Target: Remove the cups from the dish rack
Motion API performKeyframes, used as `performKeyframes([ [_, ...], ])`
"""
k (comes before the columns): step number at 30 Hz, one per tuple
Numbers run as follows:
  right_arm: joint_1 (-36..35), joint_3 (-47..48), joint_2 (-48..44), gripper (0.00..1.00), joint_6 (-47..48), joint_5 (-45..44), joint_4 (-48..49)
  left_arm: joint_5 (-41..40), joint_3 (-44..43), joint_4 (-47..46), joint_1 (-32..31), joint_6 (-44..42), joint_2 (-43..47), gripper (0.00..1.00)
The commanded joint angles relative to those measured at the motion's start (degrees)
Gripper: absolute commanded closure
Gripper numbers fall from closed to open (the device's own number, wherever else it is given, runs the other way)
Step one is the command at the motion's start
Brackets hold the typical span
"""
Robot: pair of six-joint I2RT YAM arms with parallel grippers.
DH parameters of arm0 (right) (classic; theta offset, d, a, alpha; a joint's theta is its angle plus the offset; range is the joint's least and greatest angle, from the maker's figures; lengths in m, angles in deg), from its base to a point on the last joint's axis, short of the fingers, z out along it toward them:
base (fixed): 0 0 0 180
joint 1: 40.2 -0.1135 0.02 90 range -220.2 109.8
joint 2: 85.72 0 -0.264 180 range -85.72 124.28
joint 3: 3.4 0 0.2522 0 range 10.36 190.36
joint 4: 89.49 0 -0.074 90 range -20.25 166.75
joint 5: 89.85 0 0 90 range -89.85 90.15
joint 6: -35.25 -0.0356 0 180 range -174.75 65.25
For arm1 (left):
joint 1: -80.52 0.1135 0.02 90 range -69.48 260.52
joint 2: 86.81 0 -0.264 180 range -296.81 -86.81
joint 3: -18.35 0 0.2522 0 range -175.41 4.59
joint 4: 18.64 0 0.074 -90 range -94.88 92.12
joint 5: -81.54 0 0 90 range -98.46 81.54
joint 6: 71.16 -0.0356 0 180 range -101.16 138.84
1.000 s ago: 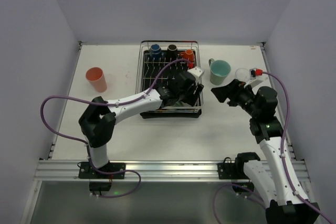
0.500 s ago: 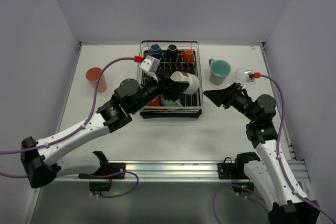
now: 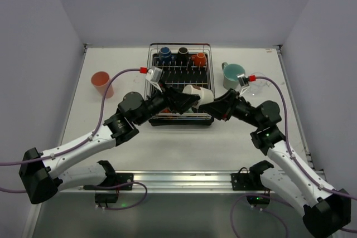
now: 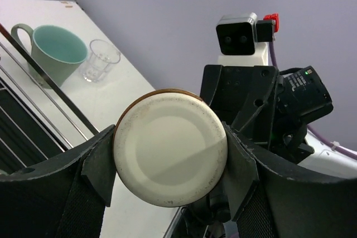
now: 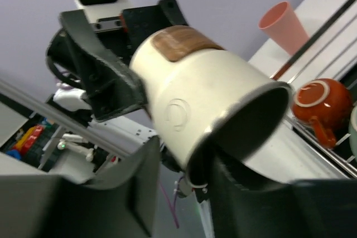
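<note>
A cream cup [image 3: 199, 93] with a brown patch lies on its side in the air over the dish rack's [image 3: 149, 79] front right corner. My left gripper [image 3: 188, 97] is shut on its base [image 4: 170, 147]. My right gripper [image 3: 215, 104] meets it from the right. In the right wrist view the jaws [image 5: 184, 165] straddle the cup's rim [image 5: 234, 126]: one finger inside the mouth, the other outside with a gap to the wall. Blue [image 3: 164, 54], black [image 3: 182, 54] and orange [image 3: 199, 58] cups sit at the rack's back, and a red one [image 5: 318, 104] lies in it.
A salmon-pink cup [image 3: 102, 83] stands on the table left of the rack. A teal handled cup [image 3: 233, 76] and a clear glass [image 3: 256, 81] stand to its right, close behind my right arm. White walls close in on three sides.
My left arm has lifted the cream cup out of the rack. My right gripper has come left to the cup's mouth and its jaws have narrowed.
</note>
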Motion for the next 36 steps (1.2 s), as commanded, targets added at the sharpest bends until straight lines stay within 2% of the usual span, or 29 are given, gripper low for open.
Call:
performKeyframes([
  [1,-1.6,2.0,1.3,0.67,-1.5,-1.4,7.8,2.9,1.5,-9.5,0.1,4.8,1.2,0.51],
  [2,-1.9,1.8,1.3,0.77,-2.1,-1.8,8.5,1.9,2.0,-9.2,0.1,4.8,1.8,0.44],
  [3,-1.8,1.1,1.0,0.97,-2.2,-2.3,9.4,1.3,2.0,-8.7,0.1,4.5,2.1,0.27],
  [5,-1.9,1.0,-1.2,1.00,-0.2,-5.4,7.2,0.1,1.0,-4.7,0.2,2.1,3.4,0.13],
  [6,-1.9,2.8,-2.1,1.00,1.4,-6.9,-0.3,-0.5,0.4,-2.7,0.1,0.7,3.9,0.03],
  [7,-1.9,4.5,-2.8,1.00,5.8,-9.0,-5.4,-2.0,-0.2,2.1,0.1,-2.9,4.6,0.00],
  [8,-1.8,6.7,-3.0,1.00,8.6,-11.0,-11.7,-2.8,-1.9,5.3,0.1,-5.0,6.2,0.00],
  [9,-1.8,11.3,-3.0,1.00,11.4,-13.8,-24.2,-3.5,-3.0,9.1,0.1,-7.3,6.9,0.00],
  [10,-1.8,13.6,-2.8,1.00,14.2,-16.8,-30.5,-5.4,-4.1,16.9,0.1,-9.5,7.7,0.00],
  [11,-1.6,16.2,-1.4,1.00,20.1,-23.6,-36.8,-8.1,-5.8,20.6,0.1,-13.7,9.2,0.00],
  [12,-1.4,20.5,-0.3,1.00,22.9,-27.8,-47.8,-9.1,-6.4,25.3,0.1,-16.0,9.9,0.00],
  [13,-1.2,22.2,1.0,1.00,26.5,-33.0,-52.3,-9.9,-7.0,31.6,0.1,-20.0,10.6,0.00],
  [15,-0.1,25.7,5.4,1.00,29.1,-44.9,-62.1,-12.5,-7.1,37.1,0.1,-23.0,12.2,0.00],
  [18,3.8,27.9,12.3,1.00,32.1,-52.7,-68.7,-17.5,-4.5,43.6,0.1,-26.3,14.6,0.00],
  [20,7.6,28.7,15.7,1.00,33.2,-55.3,-70.1,-20.1,-2.1,43.8,0.1,-27.1,16.2,0.00],
  [28,23.3,33.9,33.3,1.00,38.8,-54.1,-71.8,-16.6,0.1,42.5,0.1,-29.4,18.6,0.00],
  [36,30.7,40.7,47.0,1.00,41.6,-51.6,-73.6,-14.3,1.1,42.4,0.1,-30.0,17.4,0.00],
])
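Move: The left hand holds the white cup by its base, the cup's middle about 4 cm to this hand's right. From the right hand, aimed at the rim, that middle is about 2 cm ahead and 4 cm left. From the right hand, the green mug is 16 cm ahead, 9 left; the teal mug, 27 ahead, 17 right; the clear glass, 26 ahead, 27 right; all roughly 28 cm below. Right fingers pinch the white cup's rim, left lets go; right carries it about 30 cm right, down and forward. ##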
